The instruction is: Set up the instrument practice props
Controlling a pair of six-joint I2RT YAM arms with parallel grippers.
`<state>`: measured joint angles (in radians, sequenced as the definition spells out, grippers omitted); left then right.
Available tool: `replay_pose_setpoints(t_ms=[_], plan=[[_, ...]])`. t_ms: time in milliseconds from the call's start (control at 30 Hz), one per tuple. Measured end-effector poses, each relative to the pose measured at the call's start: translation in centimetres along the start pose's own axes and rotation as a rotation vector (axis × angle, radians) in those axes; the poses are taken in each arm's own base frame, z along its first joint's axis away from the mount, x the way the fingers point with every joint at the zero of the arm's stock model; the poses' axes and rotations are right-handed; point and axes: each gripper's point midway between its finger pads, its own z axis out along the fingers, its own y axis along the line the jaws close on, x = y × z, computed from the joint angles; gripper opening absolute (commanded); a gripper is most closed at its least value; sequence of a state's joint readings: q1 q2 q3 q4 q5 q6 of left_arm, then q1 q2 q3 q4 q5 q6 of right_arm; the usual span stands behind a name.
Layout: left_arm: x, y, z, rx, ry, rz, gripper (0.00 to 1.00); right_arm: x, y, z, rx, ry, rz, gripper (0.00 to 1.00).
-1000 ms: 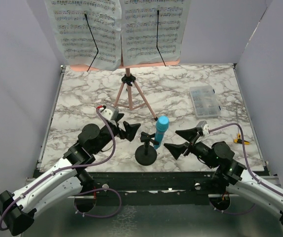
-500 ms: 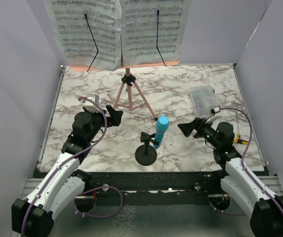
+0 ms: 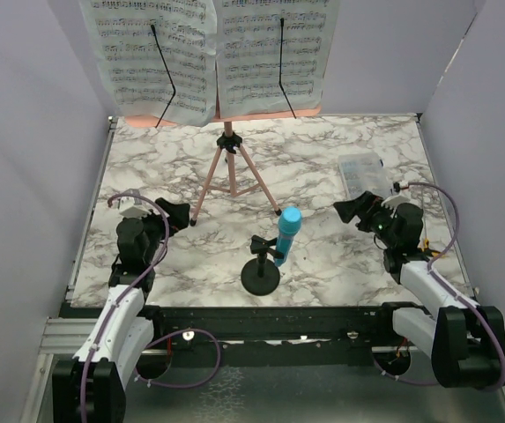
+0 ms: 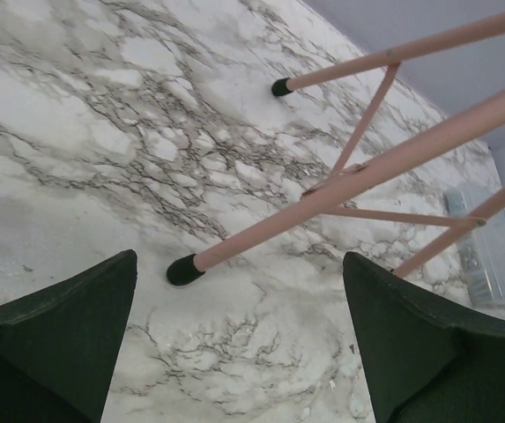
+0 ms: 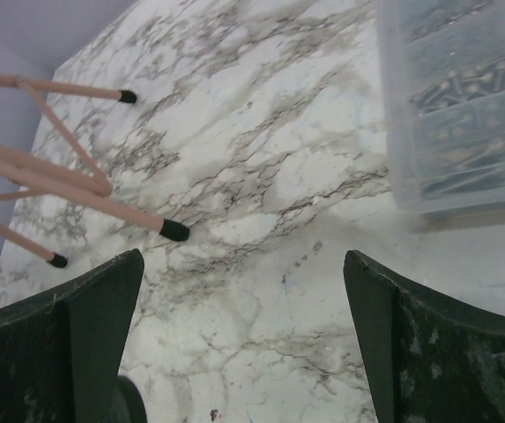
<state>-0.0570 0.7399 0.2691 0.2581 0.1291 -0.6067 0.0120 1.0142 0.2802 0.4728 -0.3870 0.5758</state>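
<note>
The pink music stand (image 3: 226,163) is upright at the back on its tripod legs (image 4: 340,185), with two white sheet-music pages (image 3: 151,57) (image 3: 274,53) held on it by black clips. The blue microphone (image 3: 287,231) sits tilted in the black round-based mic stand (image 3: 260,278) at the front centre. My left gripper (image 3: 178,214) is open at the left, with one black-capped tripod foot (image 4: 184,270) just ahead of it. My right gripper (image 3: 349,210) is open at the right, facing the tripod feet (image 5: 174,230). Both grippers (image 4: 239,339) (image 5: 243,344) are over bare marble.
A clear plastic compartment box (image 3: 364,179) lies right of the tripod, just beyond my right gripper and close to its right finger (image 5: 464,97). Grey walls close in the marble table (image 3: 323,145) on the left, right and back.
Both arms have drawn back from the microphone and swung outward, the left toward the left edge, the right toward the clear box. Both grippers stayed open. The props have not moved.
</note>
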Motion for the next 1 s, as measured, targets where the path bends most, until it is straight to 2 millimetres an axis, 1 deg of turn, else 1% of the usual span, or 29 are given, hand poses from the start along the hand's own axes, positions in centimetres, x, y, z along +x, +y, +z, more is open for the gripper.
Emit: replay_pose_setpoints(t_ms=[167, 300, 433, 600, 667, 733, 800, 833, 900, 1000], plan=[[-0.9, 2.8, 0.0, -0.08, -0.127, -0.04, 0.99, -2.5, -3.1, 0.4, 0.156, -0.097, 0.0, 1.0], [-1.7, 5.4, -0.7, -0.174, -0.252, -0.041, 0.99, -4.1, -5.0, 0.1, 0.258, -0.181, -0.041, 1.0], [-3.0, 7.8, -1.4, -0.286, -0.352, 0.002, 0.99, -5.5, -6.8, -0.7, 0.361, -0.264, -0.079, 1.0], [-4.1, 9.5, -1.5, -0.374, -0.406, 0.079, 0.99, -7.4, -8.5, -2.0, 0.469, -0.36, -0.15, 1.0], [-4.2, 10.1, -1.3, -0.399, -0.409, 0.122, 0.99, -8.2, -8.7, -2.4, 0.494, -0.395, -0.18, 1.0], [-3.8, 10.8, -0.9, -0.423, -0.388, 0.179, 0.99, -9.0, -9.0, -2.9, 0.522, -0.433, -0.216, 1.0], [-3.1, 11.4, -0.4, -0.437, -0.348, 0.254, 0.99, -9.2, -9.6, -3.5, 0.552, -0.473, -0.241, 1.0], [-2.6, 11.6, 0.0, -0.431, -0.32, 0.293, 0.99, -8.9, -10.1, -3.8, 0.568, -0.48, -0.252, 1.0], [-1.4, 11.9, 0.7, -0.412, -0.258, 0.363, 0.99, -7.8, -11.1, -4.2, 0.594, -0.476, -0.269, 1.0], [-0.7, 11.4, 2.1, -0.354, -0.208, 0.431, 0.99, -5.5, -13.1, -4.0, 0.631, -0.422, -0.304, 1.0]])
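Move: Behind and inward of the left hand, the black stand stands about 12 cm back and 22 cm right, with the music stand's left front foot only 5 cm ahead and 3 cm right, some 14 cm below. From the right hand the black stand is about 15 cm back and 27 cm left, the blue tube 10 cm back and 21 cm left. The plastic case lies 14 cm ahead and 4 cm right, the yellow-handled tool roughly 7 cm back and 23 cm right. Drawing apart with empty, wide-open fingers, both hands leave the finished props. The left swings some 11 cm left, turning counter-clockwise, then eases slightly back right while sinking to about 6 cm lower. The right sweeps about 14 cm right, short of the plastic case, turning roughly 40 degrees clockwise and dipping a little at the end; neither touches anything. ##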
